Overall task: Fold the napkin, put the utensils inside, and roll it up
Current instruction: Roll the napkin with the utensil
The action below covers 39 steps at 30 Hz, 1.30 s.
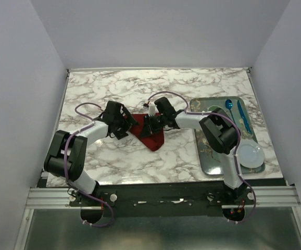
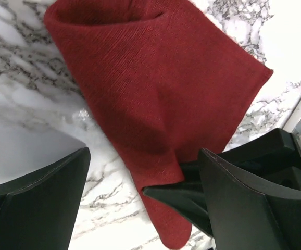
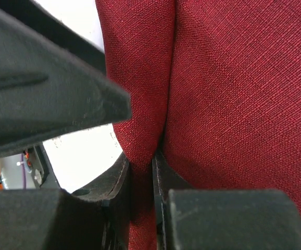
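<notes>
The dark red napkin (image 1: 153,136) lies bunched on the marble table between my two grippers, and its lower corner points toward the arms. My right gripper (image 1: 151,124) is shut on a raised fold of the napkin (image 3: 234,94), with the cloth pinched between its jaws (image 3: 140,174). My left gripper (image 1: 123,125) stands wide open at the napkin's left edge. In the left wrist view a hanging tip of the napkin (image 2: 155,94) falls between its spread fingers (image 2: 36,203), untouched by them. I can make out the utensils against the patterned tray.
A patterned metal tray (image 1: 205,165) sits at the right of the table. It holds a white plate (image 1: 250,154), a blue spoon (image 1: 228,104) and a long blue piece (image 1: 243,117). White walls enclose the table on three sides.
</notes>
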### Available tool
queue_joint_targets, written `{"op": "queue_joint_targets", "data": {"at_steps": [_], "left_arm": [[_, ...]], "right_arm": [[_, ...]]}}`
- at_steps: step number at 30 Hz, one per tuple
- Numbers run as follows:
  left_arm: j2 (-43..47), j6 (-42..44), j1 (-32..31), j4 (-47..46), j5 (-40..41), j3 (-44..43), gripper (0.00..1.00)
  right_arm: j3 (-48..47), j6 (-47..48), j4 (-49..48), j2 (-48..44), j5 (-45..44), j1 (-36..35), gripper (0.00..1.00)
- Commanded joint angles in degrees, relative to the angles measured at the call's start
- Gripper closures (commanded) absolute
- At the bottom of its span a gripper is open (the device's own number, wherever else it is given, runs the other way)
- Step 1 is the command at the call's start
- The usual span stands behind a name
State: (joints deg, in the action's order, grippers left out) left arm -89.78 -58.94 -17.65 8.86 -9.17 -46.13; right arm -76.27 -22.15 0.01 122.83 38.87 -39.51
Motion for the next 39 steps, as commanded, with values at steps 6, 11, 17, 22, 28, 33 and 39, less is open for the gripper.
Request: {"op": "queue_joint_targets", "data": {"at_steps": [6, 11, 17, 22, 28, 33, 39], "left_arm": [[-4.6, -2.0, -0.2, -1.8, 3.8, 0.2, 0.32], [-5.5, -1.3, -0.2, -2.9, 3.4, 0.5, 0.54], [-3.3, -1.5, -0.2, -2.8, 2.8, 2.2, 0.60], [-2.0, -2.1, -0.2, -2.6, 2.0, 2.5, 0.61], [-1.0, -2.5, -0.2, -2.0, 1.1, 2.2, 0.61], [-1.3, -3.8, -0.2, -2.3, -0.6, 2.4, 0.61], [-1.1, -5.1, -0.2, -2.3, -1.8, 2.4, 0.60]], "right_arm": [[1.8, 0.4, 2.1, 2.2, 1.3, 0.0, 0.88], [2.3, 3.4, 4.6, 0.1, -3.0, -0.3, 0.80], [1.0, 9.0, 12.2, -5.0, -15.5, -2.9, 0.56], [0.0, 10.6, 16.5, -10.4, -29.9, -8.3, 0.36], [-1.9, 13.4, 16.9, -11.5, -48.0, -15.0, 0.19], [-5.6, 16.1, 17.7, -7.3, -57.6, -18.9, 0.17], [-8.4, 16.2, 17.8, -2.9, -62.8, -21.2, 0.00]]}}
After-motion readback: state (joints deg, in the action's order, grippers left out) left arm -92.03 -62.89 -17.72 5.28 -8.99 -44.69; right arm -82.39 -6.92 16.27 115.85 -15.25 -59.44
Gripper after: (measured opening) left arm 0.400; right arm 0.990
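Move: The napkin's rolled edge passes between the left hand's open fingers, about 1 cm ahead of that hand and 2 cm below it. The right hand still pinches the roll with the roll right at its fingertips; that pinched spot is roughly 2 cm back, 3 cm to the right and 2 cm below the left hand. The flat part of the napkin lies about 10 cm to the left hand's right, level with it. Sinking a little over 1 cm and easing about 1 cm forward, the left hand closes on the roll beside the right fingertips and keeps its pinch, drifting slightly back. Only then does the right hand open wide and come free, rising about 3 cm and backing 2 cm before easing forward, while its wrist turns back some 50 degrees so the fingers point more steeply down and forward, astride the roll. ##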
